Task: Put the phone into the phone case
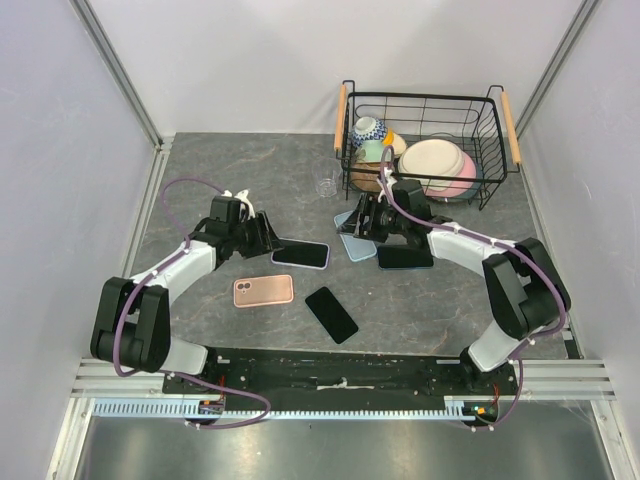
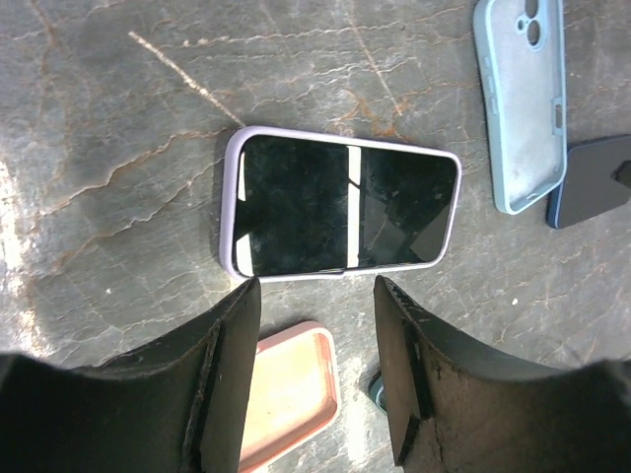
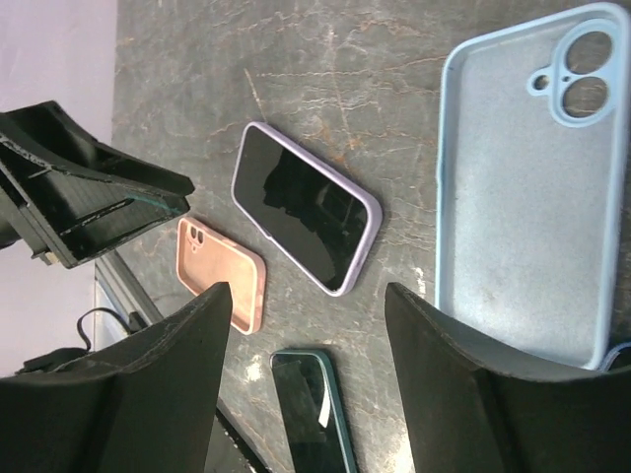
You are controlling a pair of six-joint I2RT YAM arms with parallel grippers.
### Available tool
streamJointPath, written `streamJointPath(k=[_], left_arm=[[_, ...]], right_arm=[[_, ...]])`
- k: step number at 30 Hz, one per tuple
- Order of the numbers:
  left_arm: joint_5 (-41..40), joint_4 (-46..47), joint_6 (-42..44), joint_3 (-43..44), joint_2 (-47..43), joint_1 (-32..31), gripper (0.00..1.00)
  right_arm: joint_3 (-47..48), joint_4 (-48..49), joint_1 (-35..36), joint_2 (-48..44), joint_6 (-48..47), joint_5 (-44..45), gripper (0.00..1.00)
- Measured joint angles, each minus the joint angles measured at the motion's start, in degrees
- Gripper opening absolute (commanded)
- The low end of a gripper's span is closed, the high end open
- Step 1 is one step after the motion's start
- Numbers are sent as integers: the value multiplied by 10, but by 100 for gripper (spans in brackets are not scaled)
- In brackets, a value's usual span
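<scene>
A phone (image 1: pixel 300 254) lies screen up inside a lilac case on the grey table; it also shows as the phone (image 2: pixel 340 204) and the phone (image 3: pixel 306 207) in the wrist views. My left gripper (image 1: pixel 262 238) stands just left of it, open, with nothing between the fingers; the wrist view has the left gripper (image 2: pixel 315 286) a short way off the phone's long edge. My right gripper (image 1: pixel 362 224) hovers open and empty over an empty light blue case (image 1: pixel 355 245), seen as the case (image 3: pixel 527 197).
An empty pink case (image 1: pixel 263 291) and a bare dark phone (image 1: pixel 331 314) lie nearer the front. A dark phone with a blue edge (image 1: pixel 405 256) sits under the right arm. A wire basket (image 1: pixel 425 97) of bowls and plates stands at the back right, with a small glass (image 1: pixel 327 186) beside it.
</scene>
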Motion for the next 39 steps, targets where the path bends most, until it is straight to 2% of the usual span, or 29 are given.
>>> streamJointPath(k=[7,12,19,25,39], left_arm=[[15,14,0,0,7,1,57],[15,14,0,-1,21,3,57],[17,13,0,-10,5,3,57],[31,9,0,-15,-59,3,57],[30,-37,0,-17,-183,3,57]], right_arm=[[-1,20,8,25,6,-23,71],[15,-22,32,66,-13,5,67],[53,-40,77,137,-21,38,48],[91,-31,89,177,-12,43,33],[226,32,144,302,48,35,32]])
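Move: The phone, lying in its purple case, has its middle about 12 cm to the right hand's left, 1 cm nearer the base and 10 cm below; the light-blue case is 3 cm ahead and 2 cm to the right of that hand, and the loose black phone some 17 cm back and 4 cm left. From the left hand the purple-cased phone is about 7 cm to the right, level fore and aft, 5 cm below, with the orange case 10 cm back and 2 cm left. Holding nothing, the right hand sinks about 8.5 cm to the table off the near end of the purple case, easing back slightly and left as its fingers draw in to less than half their opening, then sweeps left and a little forward low over the table, its fingertips coming against the case's right end and pushing the case and phone along. The left hand, empty with its fingers still parted, hovers at first, then lifts some 8 cm and tips its fingers up a little, leaving room for the case to pass below. ##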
